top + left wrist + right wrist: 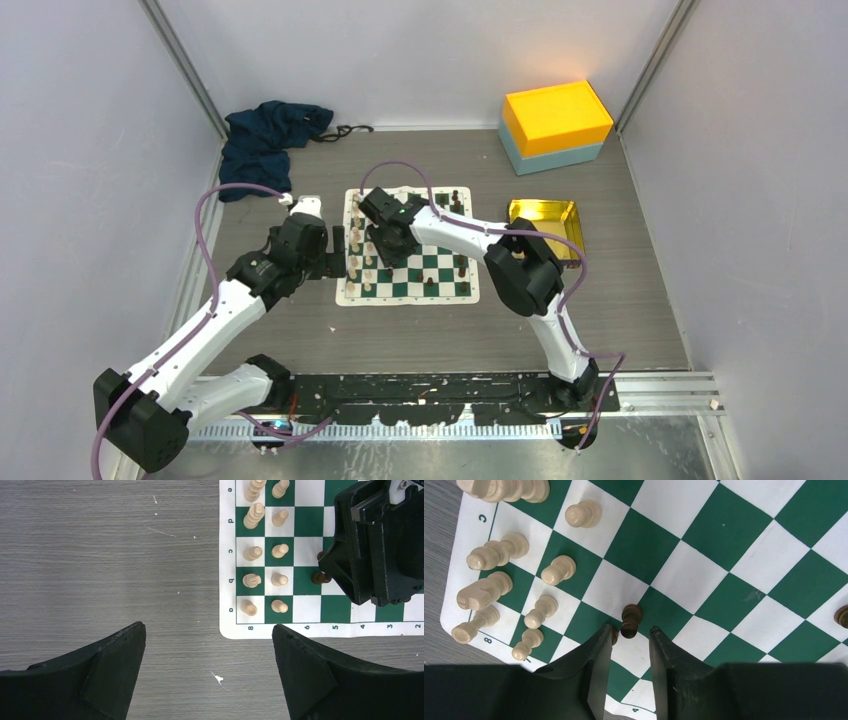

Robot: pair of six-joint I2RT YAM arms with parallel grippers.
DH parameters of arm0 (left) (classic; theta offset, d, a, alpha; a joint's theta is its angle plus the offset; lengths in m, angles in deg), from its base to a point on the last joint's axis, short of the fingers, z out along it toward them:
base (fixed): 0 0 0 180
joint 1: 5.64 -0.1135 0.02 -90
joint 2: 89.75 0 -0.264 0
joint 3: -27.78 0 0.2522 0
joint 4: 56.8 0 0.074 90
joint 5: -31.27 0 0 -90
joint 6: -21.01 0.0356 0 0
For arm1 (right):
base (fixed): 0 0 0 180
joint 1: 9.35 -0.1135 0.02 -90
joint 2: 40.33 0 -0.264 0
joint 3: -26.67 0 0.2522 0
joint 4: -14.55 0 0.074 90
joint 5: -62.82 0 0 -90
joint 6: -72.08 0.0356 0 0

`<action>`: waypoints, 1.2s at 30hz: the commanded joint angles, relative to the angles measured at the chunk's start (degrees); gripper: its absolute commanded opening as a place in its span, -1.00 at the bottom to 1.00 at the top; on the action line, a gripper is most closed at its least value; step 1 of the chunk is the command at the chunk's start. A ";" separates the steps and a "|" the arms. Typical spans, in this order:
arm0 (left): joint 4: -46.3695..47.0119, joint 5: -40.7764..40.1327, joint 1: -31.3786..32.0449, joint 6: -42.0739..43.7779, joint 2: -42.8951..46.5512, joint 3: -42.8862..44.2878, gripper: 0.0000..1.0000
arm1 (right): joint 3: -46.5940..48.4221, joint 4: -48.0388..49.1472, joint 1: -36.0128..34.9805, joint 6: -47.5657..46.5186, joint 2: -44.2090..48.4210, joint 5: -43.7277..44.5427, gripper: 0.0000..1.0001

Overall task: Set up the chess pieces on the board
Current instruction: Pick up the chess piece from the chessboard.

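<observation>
The green and white board [440, 268] lies mid-table. Cream chess pieces [556, 570] stand in two rows along its left edge, also seen in the left wrist view [279, 578]. My right gripper [630, 632] is low over the board, closing, with an upright dark pawn [631, 620] just between its fingertips and a small gap on each side. A second dark piece [614, 636] is mostly hidden behind the left finger. My left gripper [209, 630] hangs open and empty over bare table off the board's near-left corner [227, 630].
A gold tray [545, 225] sits right of the board, with an orange and teal box [555, 125] behind it. A dark blue cloth [265, 140] lies at the back left. A few dark pieces [460, 265] stand along the board's right side.
</observation>
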 commanded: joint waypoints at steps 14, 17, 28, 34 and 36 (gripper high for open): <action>0.82 -0.25 -0.47 0.10 0.90 -0.08 0.97 | 1.63 0.84 -0.32 -1.19 0.30 0.60 -0.75; 0.88 -0.14 -0.47 0.05 0.90 -0.13 0.97 | 1.46 1.05 -0.32 -1.34 0.70 0.89 -0.83; 0.80 0.10 -0.47 -0.17 0.64 -0.05 0.97 | 1.61 2.01 -0.33 -1.76 3.06 2.23 -0.93; 0.63 0.12 -0.47 -0.42 0.37 0.38 0.96 | 1.92 2.11 -0.27 -2.51 4.38 3.62 -0.95; 0.59 0.06 -0.47 -0.42 0.32 0.48 0.96 | 1.98 2.11 -0.24 -2.77 4.83 4.19 -0.95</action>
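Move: The dark chess piece to grasp already stands between the right hand's open fingers, right under the hand point, its middle about 1 cm lower. A second dark piece stands some 2 cm nearer the base and 1 cm left of it. Two pale pawns stand about 4 cm to its left, one level with it, the other 2 cm nearer. From the left hand, the piece lies about 6 cm ahead, 13 cm right and 12 cm below. Settle the right gripper the last half centimetre down over the dark piece, then shut the fingers from not quite half open until they pinch its upper part and stall there. Keep squeezing and ease the hand about half a centimetre forward and slightly right, without lifting yet and keeping clear of the neighbouring dark piece. ##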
